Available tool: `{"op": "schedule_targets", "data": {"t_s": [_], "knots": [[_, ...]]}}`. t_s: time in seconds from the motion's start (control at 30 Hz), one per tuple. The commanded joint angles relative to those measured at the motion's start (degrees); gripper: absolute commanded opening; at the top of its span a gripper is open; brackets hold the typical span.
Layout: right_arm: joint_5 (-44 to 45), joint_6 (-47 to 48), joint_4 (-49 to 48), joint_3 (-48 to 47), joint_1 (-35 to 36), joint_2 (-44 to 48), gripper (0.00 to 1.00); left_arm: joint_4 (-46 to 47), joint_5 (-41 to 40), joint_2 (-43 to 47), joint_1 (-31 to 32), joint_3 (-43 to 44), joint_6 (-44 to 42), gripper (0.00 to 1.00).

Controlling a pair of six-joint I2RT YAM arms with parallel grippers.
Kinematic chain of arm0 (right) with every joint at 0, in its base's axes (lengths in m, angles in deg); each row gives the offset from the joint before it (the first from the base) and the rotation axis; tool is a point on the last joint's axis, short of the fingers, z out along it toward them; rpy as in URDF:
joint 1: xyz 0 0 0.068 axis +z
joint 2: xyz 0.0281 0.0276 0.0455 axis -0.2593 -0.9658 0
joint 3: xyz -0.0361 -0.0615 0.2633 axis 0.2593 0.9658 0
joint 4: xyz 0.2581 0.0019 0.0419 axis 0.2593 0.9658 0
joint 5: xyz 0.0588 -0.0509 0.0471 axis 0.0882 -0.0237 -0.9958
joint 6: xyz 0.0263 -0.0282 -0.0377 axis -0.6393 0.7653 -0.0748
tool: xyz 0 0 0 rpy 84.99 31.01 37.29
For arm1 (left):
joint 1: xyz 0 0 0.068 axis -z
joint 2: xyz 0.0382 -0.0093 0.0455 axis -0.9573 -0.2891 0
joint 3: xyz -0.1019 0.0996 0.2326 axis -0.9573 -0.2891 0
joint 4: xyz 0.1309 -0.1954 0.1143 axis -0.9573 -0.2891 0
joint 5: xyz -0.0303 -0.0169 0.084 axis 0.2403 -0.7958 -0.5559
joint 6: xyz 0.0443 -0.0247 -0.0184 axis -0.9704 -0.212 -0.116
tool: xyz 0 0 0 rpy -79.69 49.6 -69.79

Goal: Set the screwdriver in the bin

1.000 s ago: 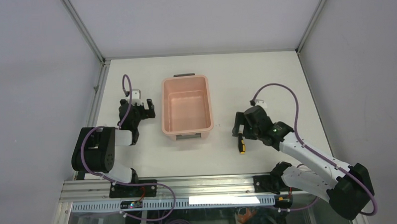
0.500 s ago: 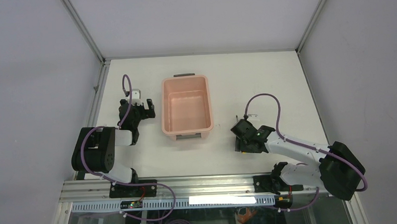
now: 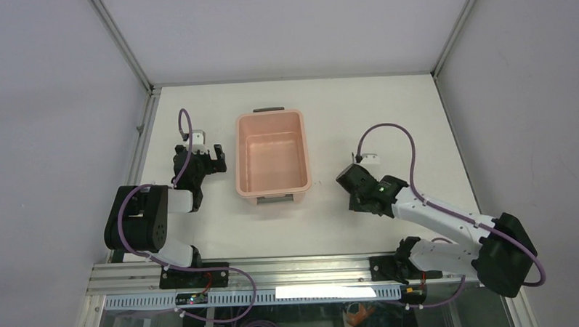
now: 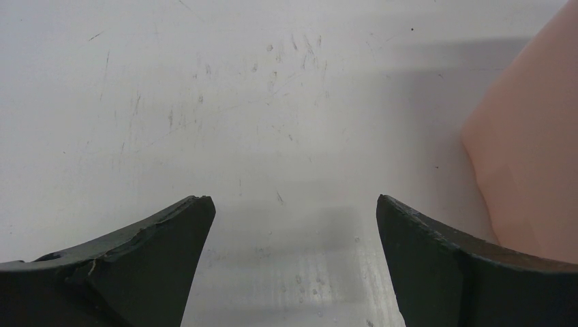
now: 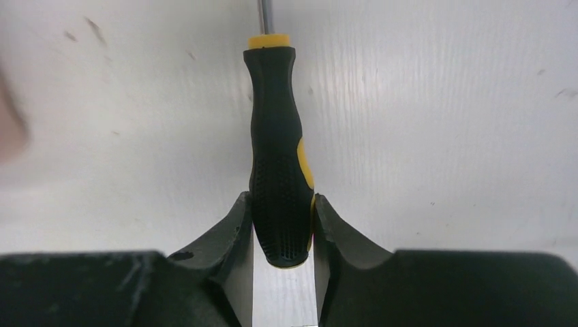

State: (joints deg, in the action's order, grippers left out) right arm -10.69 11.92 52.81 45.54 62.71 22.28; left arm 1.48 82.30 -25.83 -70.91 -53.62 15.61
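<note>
The screwdriver (image 5: 276,157) is held just above the white table, its black-and-yellow handle towards my right wrist and its thin shaft running away from it. My right gripper (image 5: 282,198) is shut on the butt end of the handle, both fingers pressing its sides. In the top view that gripper (image 3: 355,189) is low over the table right of the bin (image 3: 273,191) and hides the screwdriver. The pale pink bin stands empty at the table's middle. My left gripper (image 3: 211,158) is open and holds nothing, just left of the bin, whose wall (image 4: 531,157) shows in the left wrist view.
Grey handles (image 3: 269,109) sit at the bin's far and near ends. The right arm's purple cable (image 3: 387,131) loops above the gripper. Walls and metal frame posts close in the table at the back and on both sides.
My right gripper came down over the screwdriver and its jaws went from wide open to closed on the handle. The left arm and the bin have not moved.
</note>
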Motion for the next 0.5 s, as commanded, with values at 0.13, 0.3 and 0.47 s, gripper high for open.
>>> {"op": "schedule_targets", "data": {"t_s": [0.13,0.3,0.47], "knots": [[11.6,2.8,6.5,-20.1,0.3,5.5,0.00,1.5,0.6,1.2,0.4,0.6,1.0,0.99],[10.7,4.4,8.5,-28.0,0.3,5.6,0.00,1.5,0.6,1.2,0.4,0.6,1.0,0.99],[4.5,9.0,6.3,-35.3,0.4,1.8,0.00,1.5,0.6,1.2,0.4,0.6,1.0,0.99]]}}
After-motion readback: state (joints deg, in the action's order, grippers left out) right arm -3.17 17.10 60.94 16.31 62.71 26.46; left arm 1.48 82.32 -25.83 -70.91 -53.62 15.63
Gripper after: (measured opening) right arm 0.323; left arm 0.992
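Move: The screwdriver is already off the table in my right fingers, gripped near the end of its handle. The bin it is meant for has its middle about 16 cm ahead and 20 cm to the left of my right hand, some 2 cm higher. The bin's near handle is only about 3 cm ahead, 20 cm left and 4 cm up. My idle left hand has the bin's middle about 19 cm to its right and 3 cm back. I carry the screwdriver steeply upward with my right hand, some 18 cm, fast at first and then easing. As it climbs I bring it about 6 cm forward and slightly left, to well above rim height but still to the right of the bin. My wrist tips the fingers up by 20 to 25 degrees towards forward, and they keep their pinch on the handle's end. ##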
